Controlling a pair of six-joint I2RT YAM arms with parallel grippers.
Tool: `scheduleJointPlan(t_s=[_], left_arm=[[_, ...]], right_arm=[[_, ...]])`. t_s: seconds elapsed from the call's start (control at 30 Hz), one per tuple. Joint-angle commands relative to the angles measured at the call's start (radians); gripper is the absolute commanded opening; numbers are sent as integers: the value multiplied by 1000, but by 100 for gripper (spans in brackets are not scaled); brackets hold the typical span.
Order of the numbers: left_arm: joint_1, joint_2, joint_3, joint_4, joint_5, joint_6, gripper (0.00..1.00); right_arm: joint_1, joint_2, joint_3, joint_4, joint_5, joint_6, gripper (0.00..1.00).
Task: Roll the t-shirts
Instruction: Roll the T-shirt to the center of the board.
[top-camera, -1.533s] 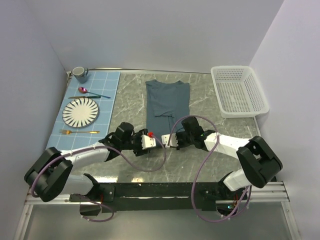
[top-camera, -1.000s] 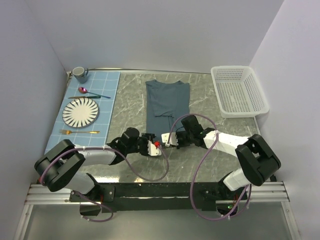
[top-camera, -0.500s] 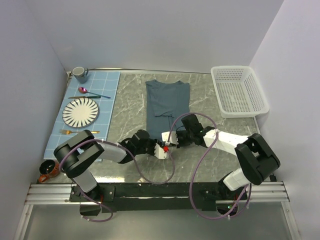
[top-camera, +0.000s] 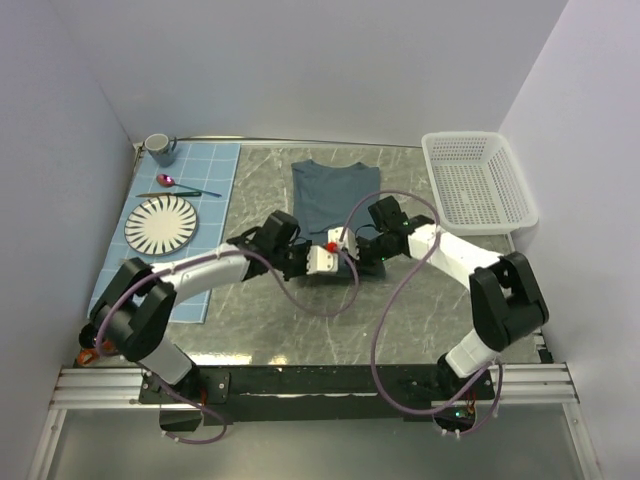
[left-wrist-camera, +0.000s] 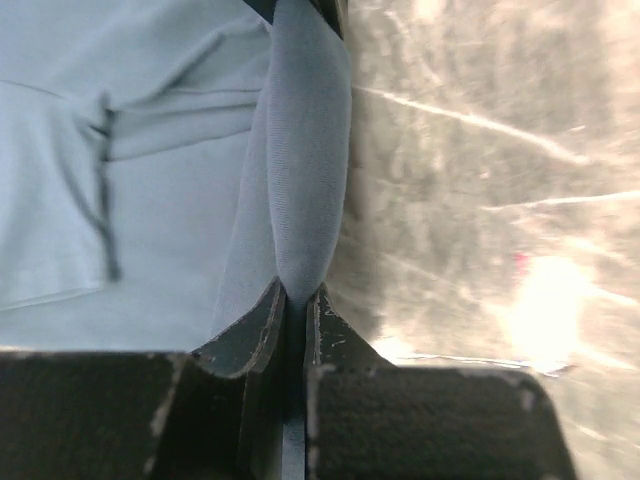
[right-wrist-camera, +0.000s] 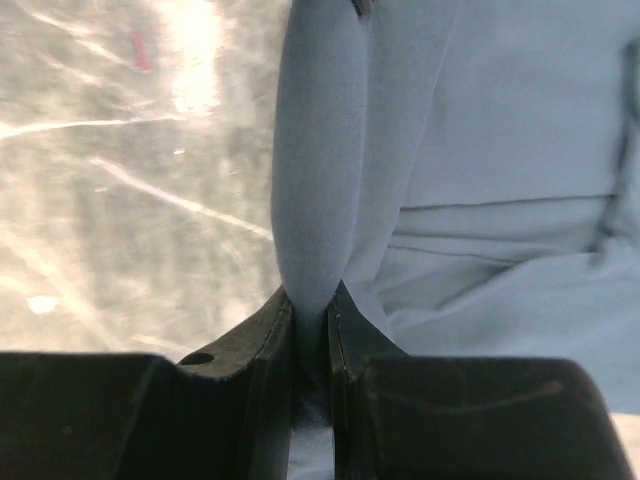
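Note:
The dark slate-blue t-shirt (top-camera: 335, 190) lies flat at the middle back of the marble table, collar away from me. Its near hem is lifted and folded over into a soft roll. My left gripper (top-camera: 328, 266) is shut on one end of that roll (left-wrist-camera: 300, 180). My right gripper (top-camera: 350, 260) is shut on the other end (right-wrist-camera: 315, 170). The two grippers face each other, close together, over the shirt's near part. In the left wrist view the flat shirt (left-wrist-camera: 120, 180) lies left of the roll. In the right wrist view the flat shirt (right-wrist-camera: 520, 150) lies right of it.
A white basket (top-camera: 478, 180) stands at the back right. At the left, a light blue checked placemat (top-camera: 215, 170) carries a striped plate (top-camera: 161, 224), a mug (top-camera: 160, 149) and a spoon (top-camera: 178, 186). A small brown thing (top-camera: 88, 350) sits at the near left edge.
Both grippers have moved away from the table's near edge toward the back, carrying the shirt's near hem up and over the shirt. The left arm has swung further out.

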Motion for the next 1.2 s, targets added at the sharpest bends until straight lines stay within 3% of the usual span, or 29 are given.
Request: scheduleJointPlan(t_s=[0.0, 0.4, 0.7, 0.9, 1.17], left_arm=[[35, 78, 132, -306, 142, -90, 7], [141, 405, 503, -736, 400, -60, 8], [184, 664, 760, -955, 367, 80, 9], [197, 686, 746, -946, 347, 83, 9], [233, 687, 728, -800, 331, -56, 14]], right_arm=[[-43, 95, 91, -326, -125, 20, 12], [-155, 333, 232, -641, -262, -54, 12], [-213, 615, 518, -851, -290, -51, 12], [-237, 736, 663, -879, -218, 7, 13], [-265, 756, 631, -865, -195, -11, 18]])
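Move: Each hand already pinches one end of the T-shirt's rolled edge, raised a little off the board. The middle of the flat part still to be rolled lies about 18 cm ahead of the left hand, 9 cm to its right and 6 cm below. From the right hand it is about 17 cm ahead, 8 cm left and 5 cm below. The white basket stands 20 cm ahead and 26 cm right of the right hand; the plate is 12 cm ahead and 33 cm left of the left hand. Back and slightly down first, by some 3 cm, both hands together draw the rolled edge towards the bases, then swing forward again and down, ending about 5 cm lower. Throughout, the wrists turn together by about 50 degrees so the fingertips sweep back towards the bases, turning the roll over; both grips stay shut on its ends. ##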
